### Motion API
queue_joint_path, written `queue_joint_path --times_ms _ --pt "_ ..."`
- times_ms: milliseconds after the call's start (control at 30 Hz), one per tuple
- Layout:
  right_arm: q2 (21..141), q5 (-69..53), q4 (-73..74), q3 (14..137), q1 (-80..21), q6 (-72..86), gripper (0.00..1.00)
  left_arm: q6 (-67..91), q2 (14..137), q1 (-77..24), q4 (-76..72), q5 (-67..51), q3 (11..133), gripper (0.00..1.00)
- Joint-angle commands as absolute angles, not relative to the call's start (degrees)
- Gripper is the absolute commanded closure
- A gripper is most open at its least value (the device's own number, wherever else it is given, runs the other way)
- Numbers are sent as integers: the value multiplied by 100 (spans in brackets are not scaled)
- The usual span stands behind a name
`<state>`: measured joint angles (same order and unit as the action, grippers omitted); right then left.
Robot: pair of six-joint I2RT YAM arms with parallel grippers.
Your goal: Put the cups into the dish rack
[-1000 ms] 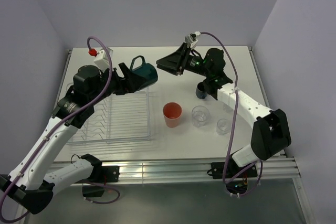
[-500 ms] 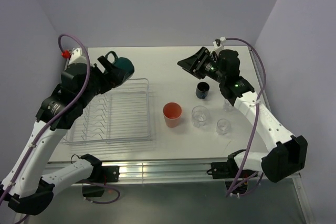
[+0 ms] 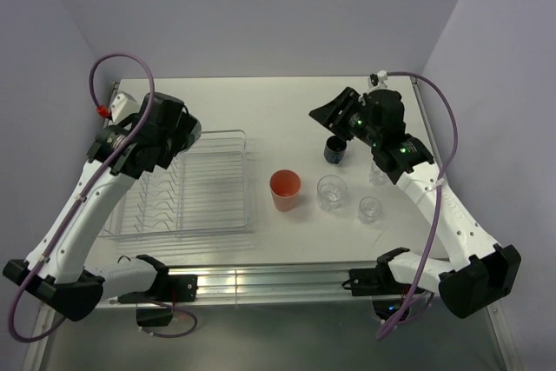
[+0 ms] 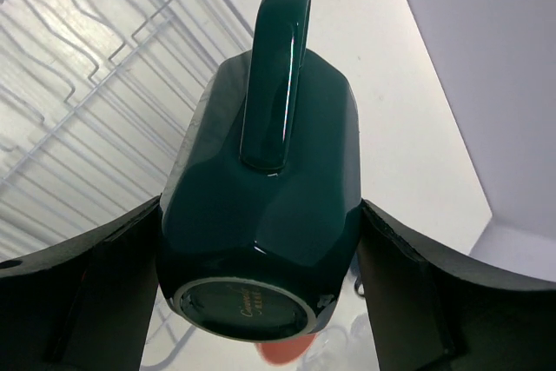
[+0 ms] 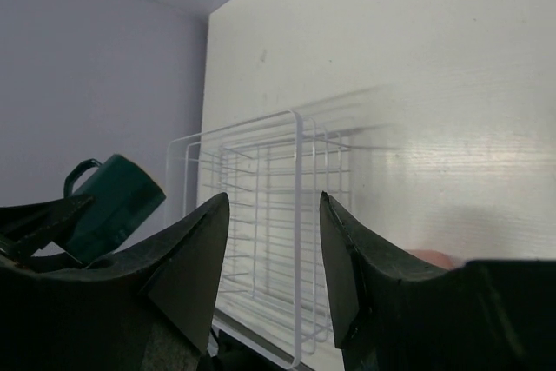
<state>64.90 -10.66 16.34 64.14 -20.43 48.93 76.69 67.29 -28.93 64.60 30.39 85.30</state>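
My left gripper [image 3: 176, 133] is shut on the dark teal mug [image 4: 269, 197] and holds it on its side, base toward the wrist camera and handle up, above the far left of the transparent dish rack [image 3: 208, 206]. In the top view the wrist hides the mug. The mug also shows in the right wrist view [image 5: 113, 202]. My right gripper [image 3: 328, 115] is open and empty, above and behind the navy mug [image 3: 335, 150]. The salmon-pink tumbler [image 3: 285, 189] stands right of the rack. Three clear glasses [image 3: 330, 193] [image 3: 369, 208] [image 3: 378, 171] stand to its right.
The rack [image 4: 69, 84] holds no cups in view. Grey walls close the table at the back and both sides. The table's front rail [image 3: 287, 280] runs along the near edge between the arm bases.
My left arm carried the teal mug leftward to above the rack's far-left part. My right arm drew back to the right, its gripper still open.
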Motion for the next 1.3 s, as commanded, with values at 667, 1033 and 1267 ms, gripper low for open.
queue_joint_path --times_ms 667,1033,1267 --pt "6354 -9 2698 6873 -2074 5054 42 11565 8024 -2602 7779 2664 8834 100" --pt "6363 228 2857 6847 -2065 5027 41 10855 8525 -1917 7207 2111 8535 100" --pt "6451 202 2830 6838 -2057 5089 41 10170 8797 -1565 6864 1802 8358 100"
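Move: The left hand holds the green cup high over the dish rack; the rack's middle is about 25 cm below it, 4 cm ahead and 6 cm to the left. The orange cup stands roughly 26 cm to the left hand's right and 2 cm nearer the base. From the empty right hand, the rack's middle lies some 43 cm left, about level in reach, and the dark blue cup about 6 cm ahead, 8 cm right and 27 cm below. Down towards the dish rack goes the left hand, about 13 cm, easing forward and a little left towards the end, still pinching the green cup while the wrist tips the fingers steeper and turns some 30 degrees counter-clockwise. The right hand, empty and partly open, drifts right and down about 5 cm, farther from the rack, and settles. ##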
